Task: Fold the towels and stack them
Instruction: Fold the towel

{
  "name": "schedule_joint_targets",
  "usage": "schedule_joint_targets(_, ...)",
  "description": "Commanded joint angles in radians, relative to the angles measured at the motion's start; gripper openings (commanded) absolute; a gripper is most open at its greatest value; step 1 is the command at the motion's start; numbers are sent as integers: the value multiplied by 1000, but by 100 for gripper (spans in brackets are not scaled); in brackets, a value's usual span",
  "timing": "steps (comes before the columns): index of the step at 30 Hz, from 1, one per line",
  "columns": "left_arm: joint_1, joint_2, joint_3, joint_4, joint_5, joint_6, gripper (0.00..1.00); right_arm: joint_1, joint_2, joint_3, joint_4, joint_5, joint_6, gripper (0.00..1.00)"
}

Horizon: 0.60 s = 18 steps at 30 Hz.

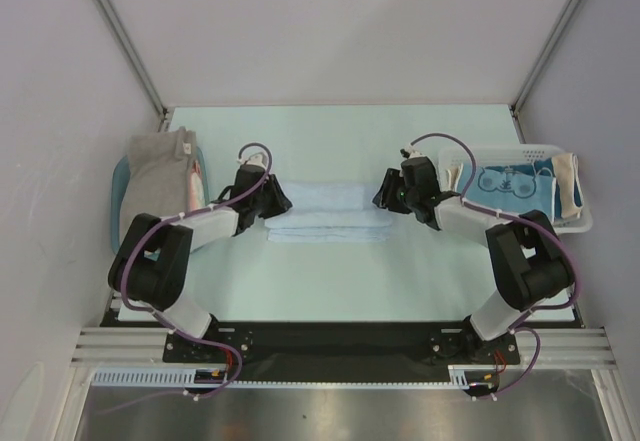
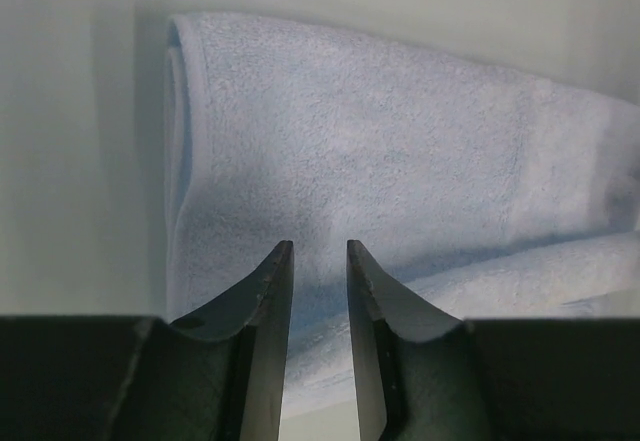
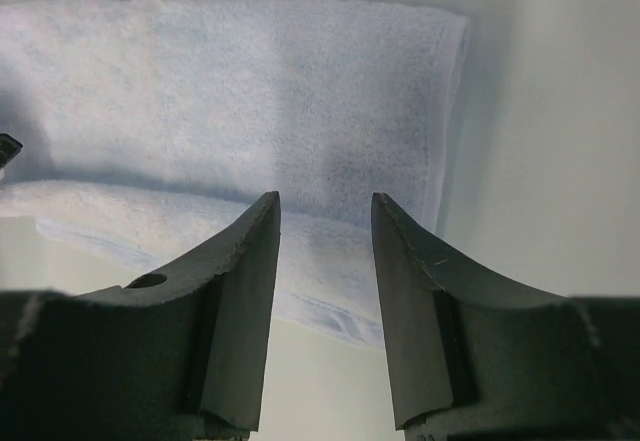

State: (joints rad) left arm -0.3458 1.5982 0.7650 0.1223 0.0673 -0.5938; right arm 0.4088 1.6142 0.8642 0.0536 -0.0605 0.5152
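A plain light blue towel [image 1: 330,211] lies folded in a long strip at the middle of the table. My left gripper [image 1: 276,201] hovers at its left end, and in the left wrist view the towel [image 2: 400,151] fills the frame beyond my open left gripper [image 2: 320,246], nothing between the fingers. At the right end my right gripper [image 1: 385,197] is open over the towel [image 3: 250,101], with my right gripper [image 3: 325,199] empty too. A grey-beige towel [image 1: 158,176] lies folded at the left. A dark teal towel with tan ends [image 1: 515,181] sits in the basket.
A shallow teal tray [image 1: 119,186] holds the grey-beige towel at the table's left edge. A white mesh basket [image 1: 580,221] stands at the right edge behind my right arm. Grey walls close in the back and sides.
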Motion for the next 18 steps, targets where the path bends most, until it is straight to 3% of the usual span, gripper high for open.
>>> schedule_joint_targets(1,-18,-24,-13,37,25,31,32,18,-26,-17,22,-13,-18,46)
schedule_joint_targets(18,-45,-239,-170,5,29,51,31,51,-240,-200,-21,22,-29,45)
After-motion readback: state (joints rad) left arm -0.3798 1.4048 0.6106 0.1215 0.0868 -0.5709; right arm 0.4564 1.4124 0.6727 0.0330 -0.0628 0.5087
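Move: About 11 cm to the left hand's right and 1 cm back lies the middle of the folded light blue towel; both hands are already down at its top layer, near its side edges. From the right hand that middle is some 13 cm left and 2 cm back. The grey-towel stack stands about 29 cm left and 5 cm ahead of the left hand, the white basket roughly 31 cm right and 4 cm ahead of the right. Sweeping back towards the bases together, both hands draw their part-open fingertips over the towel's top layer towards its near edge, the left by about 4 cm, the right by nearly 6 cm. The right dips about a centimetre on the way and comes up again; the left lifts about a centimetre late in the stroke. Neither grips. ##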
